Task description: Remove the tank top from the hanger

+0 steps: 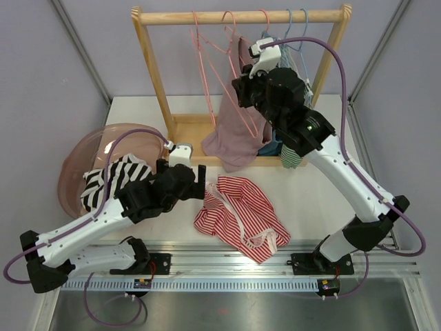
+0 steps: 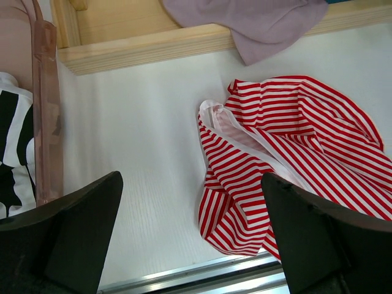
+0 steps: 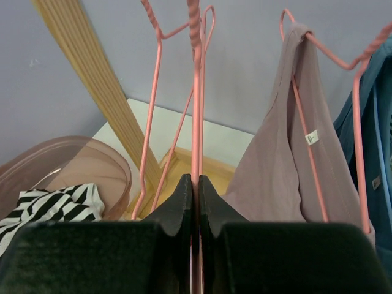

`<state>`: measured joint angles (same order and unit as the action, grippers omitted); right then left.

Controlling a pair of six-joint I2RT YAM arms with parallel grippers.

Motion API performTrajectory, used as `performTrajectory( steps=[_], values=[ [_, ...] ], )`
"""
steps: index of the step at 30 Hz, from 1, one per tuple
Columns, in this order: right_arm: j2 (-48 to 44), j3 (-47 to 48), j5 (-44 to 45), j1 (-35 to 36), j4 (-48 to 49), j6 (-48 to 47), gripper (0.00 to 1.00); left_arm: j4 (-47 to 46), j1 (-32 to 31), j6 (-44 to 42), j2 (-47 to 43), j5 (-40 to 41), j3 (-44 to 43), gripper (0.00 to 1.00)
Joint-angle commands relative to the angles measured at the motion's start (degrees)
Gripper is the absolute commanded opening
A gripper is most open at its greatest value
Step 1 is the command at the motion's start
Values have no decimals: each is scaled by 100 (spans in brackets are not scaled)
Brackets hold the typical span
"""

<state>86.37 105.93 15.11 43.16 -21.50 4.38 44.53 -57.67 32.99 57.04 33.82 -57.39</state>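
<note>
A red-and-white striped tank top (image 1: 238, 217) lies crumpled on the white table, off any hanger; the left wrist view shows it (image 2: 294, 135) to the right of my fingers. My left gripper (image 1: 201, 181) (image 2: 191, 180) hovers low beside its left edge, open, with nothing between the jaws. Up at the wooden rack (image 1: 241, 15), my right gripper (image 1: 239, 84) (image 3: 196, 180) is shut on the wire of a bare pink hanger (image 3: 196, 92).
A mauve top (image 1: 234, 141) (image 3: 275, 177) hangs on another pink hanger (image 3: 309, 153) to the right, with teal (image 3: 373, 122) and green-striped (image 1: 293, 157) garments beyond. At the left, a pink basin (image 1: 76, 158) (image 2: 46, 110) holds a black-and-white striped garment (image 1: 110, 179).
</note>
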Motion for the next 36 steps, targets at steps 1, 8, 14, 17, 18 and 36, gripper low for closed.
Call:
performTrajectory(
  steps=[1, 8, 14, 17, 18, 36],
  values=[
    [389, 779, 677, 131, -3, -403, 0, -59, 19, -91, -333, 81, 52, 99],
    [1549, 2211, 1019, 140, -425, -745, 0, 117, 10, -56, -509, 107, 105, 99],
    [2279, 3171, 1099, 158, -944, -781, 0, -67, 10, -179, -501, -288, 166, 99],
    [2113, 2874, 1099, 184, -857, -764, 0, -313, -25, -302, -474, -596, 236, 99],
    [2043, 2776, 1073, 202, -761, -755, 0, -496, -51, -346, -457, -675, 263, 99],
    [-1340, -255, 415, 202, -856, -140, 100, -2106, -798, -891, 1819, -1343, 105, 99]
  ],
)
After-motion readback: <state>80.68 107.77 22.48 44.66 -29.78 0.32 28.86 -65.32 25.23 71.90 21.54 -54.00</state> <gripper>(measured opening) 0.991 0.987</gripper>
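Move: The right hand holds the emptied pink hanger; its spot on the rail lies about 12 cm ahead, 4 cm left and 8 cm up. An already bare hanger hangs about 8 cm ahead and 7 cm left, level in height; the mauve tank top is some 12 cm ahead, 1 cm right and 12 cm lower. From the left hand, the red-striped tank top lies about 14 cm right, 6 cm back and 14 cm down, the tray with the zebra top 20 cm left and 1 cm ahead, 14 cm down. Forward and left, roughly 8 cm with a slight rise, the right hand carries the pinched hanger to the rail, sinks about 4 cm to hook it on, opens wide and backs off about 10 cm, going right and up as well. The left hand, open throughout, hovers, then swings right and down over the red-striped tank top, turning some 20 degrees clockwise. ##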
